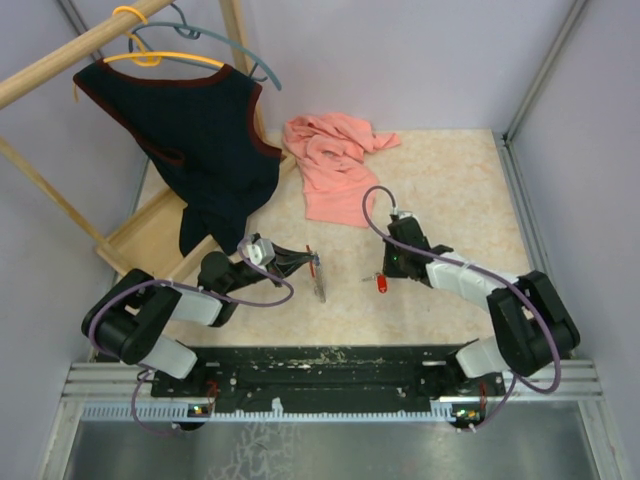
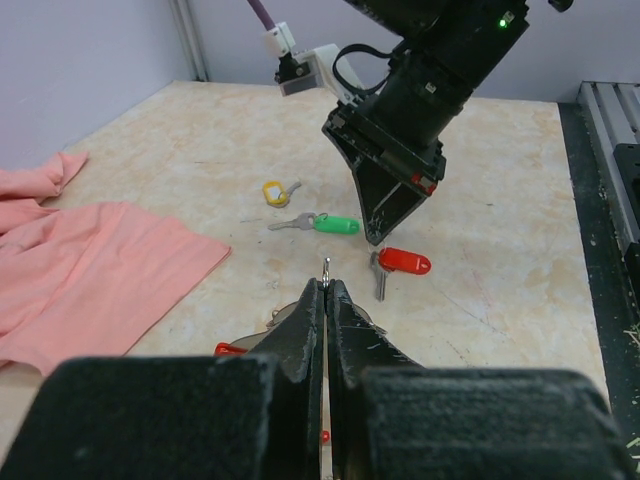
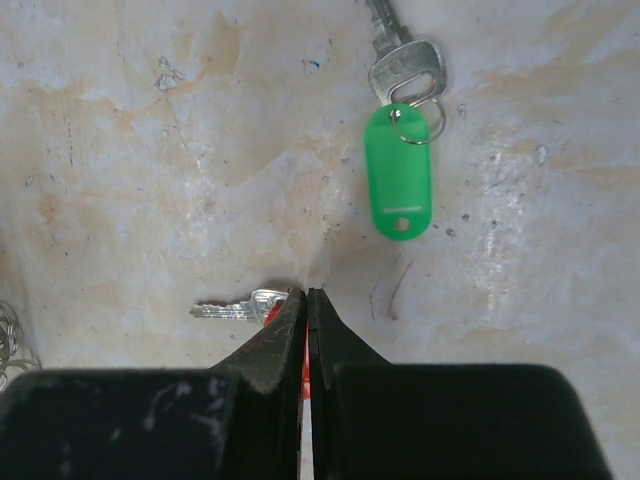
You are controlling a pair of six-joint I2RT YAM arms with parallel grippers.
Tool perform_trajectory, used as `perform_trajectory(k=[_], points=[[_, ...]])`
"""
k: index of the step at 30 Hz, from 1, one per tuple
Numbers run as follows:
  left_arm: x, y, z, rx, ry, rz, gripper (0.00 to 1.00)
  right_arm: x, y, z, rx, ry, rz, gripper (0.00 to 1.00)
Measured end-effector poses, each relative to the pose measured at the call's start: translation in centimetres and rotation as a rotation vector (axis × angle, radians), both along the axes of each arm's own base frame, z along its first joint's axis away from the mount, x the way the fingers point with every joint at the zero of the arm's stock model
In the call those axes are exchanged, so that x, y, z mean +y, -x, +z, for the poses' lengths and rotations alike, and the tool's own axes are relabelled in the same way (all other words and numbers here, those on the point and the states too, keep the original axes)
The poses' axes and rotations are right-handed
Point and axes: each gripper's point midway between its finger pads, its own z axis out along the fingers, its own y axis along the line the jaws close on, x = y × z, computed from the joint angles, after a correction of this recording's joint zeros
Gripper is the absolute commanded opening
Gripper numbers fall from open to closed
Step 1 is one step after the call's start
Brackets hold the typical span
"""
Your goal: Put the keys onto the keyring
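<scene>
My left gripper [image 1: 308, 262] [image 2: 327, 284] is shut on the keyring [image 1: 318, 280], holding it on edge well above the table. A metal tip [image 2: 327, 265] sticks out past the jaws and a red part [image 2: 230, 348] shows beside them. The red key [image 1: 380, 283] [image 2: 404, 261] lies on the table. My right gripper [image 1: 386, 270] [image 2: 375, 238] [image 3: 305, 292] points down at it, shut where the metal blade [image 3: 228, 309] meets the tag; red shows in the slit between the jaws. A green key [image 2: 336, 224] [image 3: 400, 175] and a yellow key [image 2: 275, 192] lie just beyond.
A pink cloth [image 1: 330, 165] [image 2: 90, 260] lies at the back middle of the table. A dark vest [image 1: 200, 140] hangs from a wooden rack [image 1: 150, 235] at the back left. Metal rails [image 2: 610, 150] run along the near edge.
</scene>
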Motion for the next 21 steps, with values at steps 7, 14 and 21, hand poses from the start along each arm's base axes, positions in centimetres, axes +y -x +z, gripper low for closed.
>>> perform_trajectory(k=[7, 14, 21], points=[[0.0, 0.0, 0.0, 0.001, -0.001, -0.001, 0.0, -2.4, -1.8, 4.8, -0.121, 0.12, -0.036, 0.0], [0.0, 0.0, -0.2, 0.009, -0.006, -0.001, 0.0, -4.7, -2.3, 6.5, -0.151, 0.238, -0.105, 0.0], [0.0, 0.1, -0.2, 0.016, -0.01, -0.001, 0.0, -3.4, -0.5, 3.8, -0.065, 0.259, -0.111, 0.0]])
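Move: My right fingers, just above the table, are already shut on the red-tagged key, whose tag lies about 1 cm nearer me. The keyring hangs some 14 cm to their left, about 2 cm nearer and 10 cm higher. The green tag lies about 5 cm ahead and 3 cm right, the yellow one roughly 10 ahead and 5 right. My left hand holds the keyring, its middle about 4 cm below and 1 cm nearer. I keep my right fingers shut on the red-tagged key at its ring end and lift sharply, about 7 cm up while swinging some 5 cm right and a little forward, away from the keyring. Then I sink about 3 cm, ease back and drift slightly left, the hand rolled some 15 degrees with its left side lowered. ##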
